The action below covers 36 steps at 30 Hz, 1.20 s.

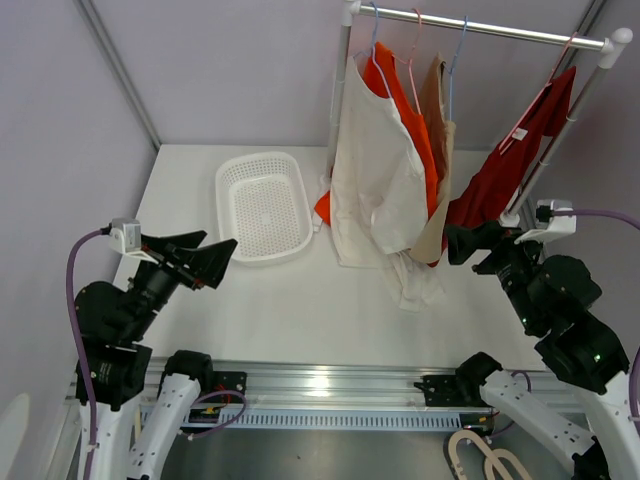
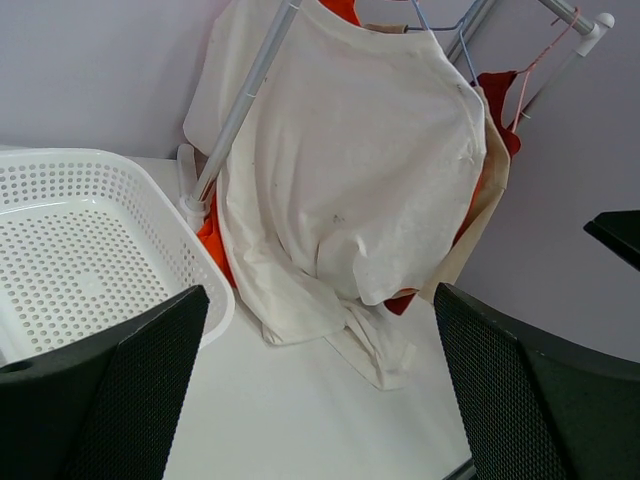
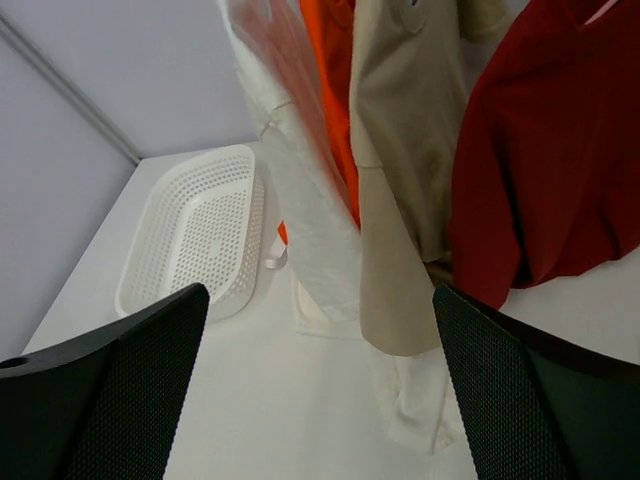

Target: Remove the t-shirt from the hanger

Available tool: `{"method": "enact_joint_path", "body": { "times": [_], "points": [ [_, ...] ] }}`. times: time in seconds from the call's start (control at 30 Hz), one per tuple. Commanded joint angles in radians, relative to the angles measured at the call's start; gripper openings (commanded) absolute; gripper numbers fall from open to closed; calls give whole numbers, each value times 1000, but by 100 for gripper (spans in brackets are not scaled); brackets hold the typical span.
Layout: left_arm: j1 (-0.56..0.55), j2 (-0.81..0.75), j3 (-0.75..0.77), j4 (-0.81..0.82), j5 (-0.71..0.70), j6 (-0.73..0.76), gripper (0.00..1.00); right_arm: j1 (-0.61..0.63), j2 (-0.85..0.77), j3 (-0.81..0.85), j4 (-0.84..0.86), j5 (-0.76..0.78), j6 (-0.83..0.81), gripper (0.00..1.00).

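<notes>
A cream t-shirt (image 1: 372, 170) hangs on a light blue hanger (image 1: 372, 40) at the left end of the rail (image 1: 480, 28); its hem trails on the table. It also shows in the left wrist view (image 2: 350, 170) and the right wrist view (image 3: 300, 190). Behind it hang an orange shirt (image 1: 412, 110), a beige shirt (image 1: 440, 150) and a dark red shirt (image 1: 515, 160). My left gripper (image 1: 205, 262) is open and empty, left of the basket's near edge. My right gripper (image 1: 478, 243) is open and empty, close beside the red shirt's lower hem.
A white perforated basket (image 1: 262, 205) sits on the table left of the rack, and shows in the left wrist view (image 2: 80, 250). The rack's upright pole (image 1: 335, 110) stands between basket and shirts. A slanted rack pole (image 1: 560, 130) is on the right. Grey walls enclose the table.
</notes>
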Motion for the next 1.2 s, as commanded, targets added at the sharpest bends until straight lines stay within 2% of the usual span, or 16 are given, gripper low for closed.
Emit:
{"method": "enact_joint_path", "body": {
  "times": [0.0,0.07,0.1,0.13,0.2,0.23,0.33,0.37,0.4,0.5,0.63,0.77,0.87,0.97,1.1,1.17],
  "points": [
    [-4,46,53,11,16,28,99,2,109,91,-39,123,-4,100],
    [-7,99,88,12,40,53,100,2,207,213,-93,198,5,99],
    [-17,118,100,0,8,53,100,-1,261,261,-143,232,5,99],
    [-21,133,142,-5,0,59,100,-5,364,313,-162,292,5,100],
    [-33,176,186,-2,-22,64,100,-36,456,460,-188,329,-13,99],
    [-37,214,227,-9,-32,68,99,-95,530,508,-190,326,-19,99],
    [-53,286,326,-63,-69,108,99,-276,623,684,-207,152,-7,100],
    [-54,311,375,-78,-83,116,100,-345,678,718,-211,2,-1,99],
    [-54,361,402,-110,-98,127,99,-443,707,782,-222,-39,8,100],
    [-54,455,534,-141,-126,160,99,-508,802,879,-240,-27,0,99],
    [-54,558,637,-137,-94,151,100,-565,901,961,-251,-45,0,100],
    [-55,647,688,-106,-40,142,99,-591,965,964,-222,-79,5,99],
    [-87,696,673,-60,-101,194,99,-591,993,937,-190,-21,19,99],
    [-115,744,680,-42,-151,243,100,-591,984,881,-126,-4,22,85],
    [-124,771,706,-17,-189,272,100,-619,1007,876,-81,28,8,82],
    [-126,785,717,-22,-197,282,99,-619,1034,906,-101,38,4,75]
  ]
}}
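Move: The red t-shirt, on its pink hanger at the right end of the rail, hangs about 24 cm ahead of the right hand, some 12 cm to its right and roughly level. The beige shirt is the next one along, about 22 cm straight ahead of that hand, with the orange shirt 24 cm ahead and 5 cm left, both hanging some 3 cm lower. From the left hand the red t-shirt lies about 27 cm ahead and 57 cm right, roughly level. The red t-shirt's hanger is approached by the right hand, which reaches about 23 cm forward and 13 cm to its right, swinging some 35 degrees clockwise and tipping down; it arches up, then sinks until its fingers straddle the pink hanger edge and begin to close. The left hand, open, goes forward and up towards the hanging clothes, dipping again at the end. ##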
